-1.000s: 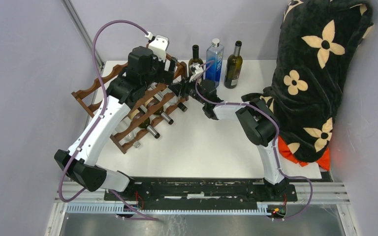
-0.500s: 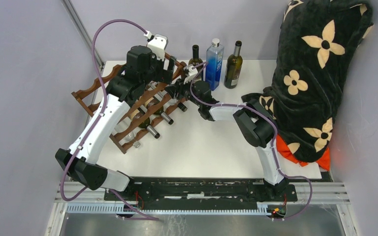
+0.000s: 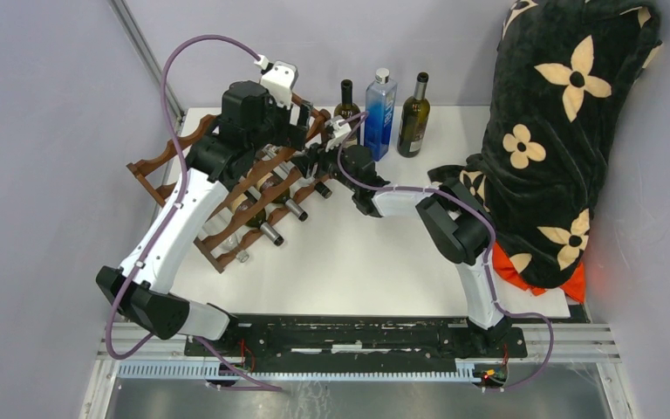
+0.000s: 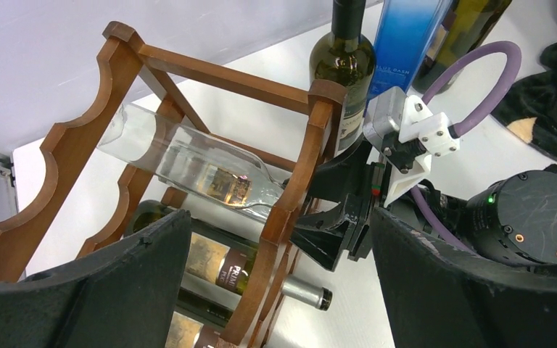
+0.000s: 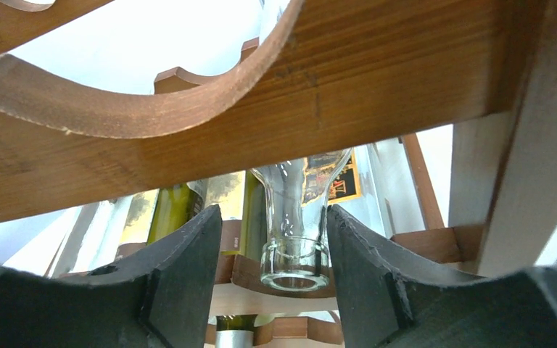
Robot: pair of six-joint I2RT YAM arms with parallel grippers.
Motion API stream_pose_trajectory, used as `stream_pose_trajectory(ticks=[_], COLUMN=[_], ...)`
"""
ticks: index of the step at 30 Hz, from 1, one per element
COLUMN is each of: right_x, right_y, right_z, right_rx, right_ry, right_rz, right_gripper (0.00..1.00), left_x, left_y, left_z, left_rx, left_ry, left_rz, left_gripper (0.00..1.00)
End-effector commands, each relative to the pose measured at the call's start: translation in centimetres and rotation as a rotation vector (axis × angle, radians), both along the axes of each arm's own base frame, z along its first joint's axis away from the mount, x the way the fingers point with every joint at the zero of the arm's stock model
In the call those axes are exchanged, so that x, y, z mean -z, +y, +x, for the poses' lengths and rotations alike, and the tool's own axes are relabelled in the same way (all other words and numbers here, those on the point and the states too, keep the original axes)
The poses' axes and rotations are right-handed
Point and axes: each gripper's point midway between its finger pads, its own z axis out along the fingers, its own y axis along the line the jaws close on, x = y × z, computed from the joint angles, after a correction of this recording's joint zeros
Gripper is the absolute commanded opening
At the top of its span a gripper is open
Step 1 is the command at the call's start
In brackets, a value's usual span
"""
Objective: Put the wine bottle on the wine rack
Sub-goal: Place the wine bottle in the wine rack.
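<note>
A clear glass wine bottle (image 4: pixel 188 170) lies on the middle row of the dark reddish-brown wine rack (image 4: pixel 290 210), its neck (image 5: pixel 294 217) poking out through the front rail (image 5: pixel 261 80). My right gripper (image 5: pixel 273 217) stands open around that neck: there is a clear gap on the left side, while the right finger (image 5: pixel 362 254) is close against the glass. In the top view the right gripper (image 3: pixel 314 161) sits at the rack's (image 3: pixel 161 161) right end. My left gripper (image 4: pixel 279 239) hovers over the rack, wide open and empty.
Green wine bottles (image 3: pixel 270 231) lie in the rack's lower rows. To the right of the rack stand a dark bottle (image 3: pixel 345 100), a blue bottle (image 3: pixel 381 109) and an olive bottle (image 3: pixel 414 113). A black flowered blanket (image 3: pixel 567 131) fills the right side.
My right gripper shifted slightly left toward the rack and its jaws have opened off the clear bottle's neck. The left arm has barely moved.
</note>
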Motion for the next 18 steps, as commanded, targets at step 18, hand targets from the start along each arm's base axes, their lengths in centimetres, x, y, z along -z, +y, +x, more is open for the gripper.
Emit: stream_pose_trajectory(ticks=[18], right_x=[-2.2], right_y=[-3.2], right_z=[-0.1], right_rx=[0.057], right_ry=[-0.103], right_rz=[-0.06], right_gripper=[0.27], left_x=[-4.7], left_y=[-0.1], left_z=[-3.0], left_rx=[0.055], left_ry=[-0.117], left_rz=[-0.152], left_gripper=[0.95])
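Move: The clear bottle's neck already sits between my right fingertips, its middle about 1 cm right and 1 cm below. The rack's right post stands some 6 cm ahead and 5 cm right, the upright dark wine bottle about 7 cm ahead and 11 cm right, and a lower bottle's silver neck sticks out 6 cm back, 1 cm right and 10 cm down. From my left hand that clear neck is about 6 cm ahead, 3 cm right and 17 cm below. I ease my right hand about 2 cm to the right and 1 cm down, slipping back towards the clear bottle's mouth, while its half-open fingers close and pinch the neck end from both sides. My empty left hand, still wide open, lifts away from the rack, up and back about 4 cm in all. ##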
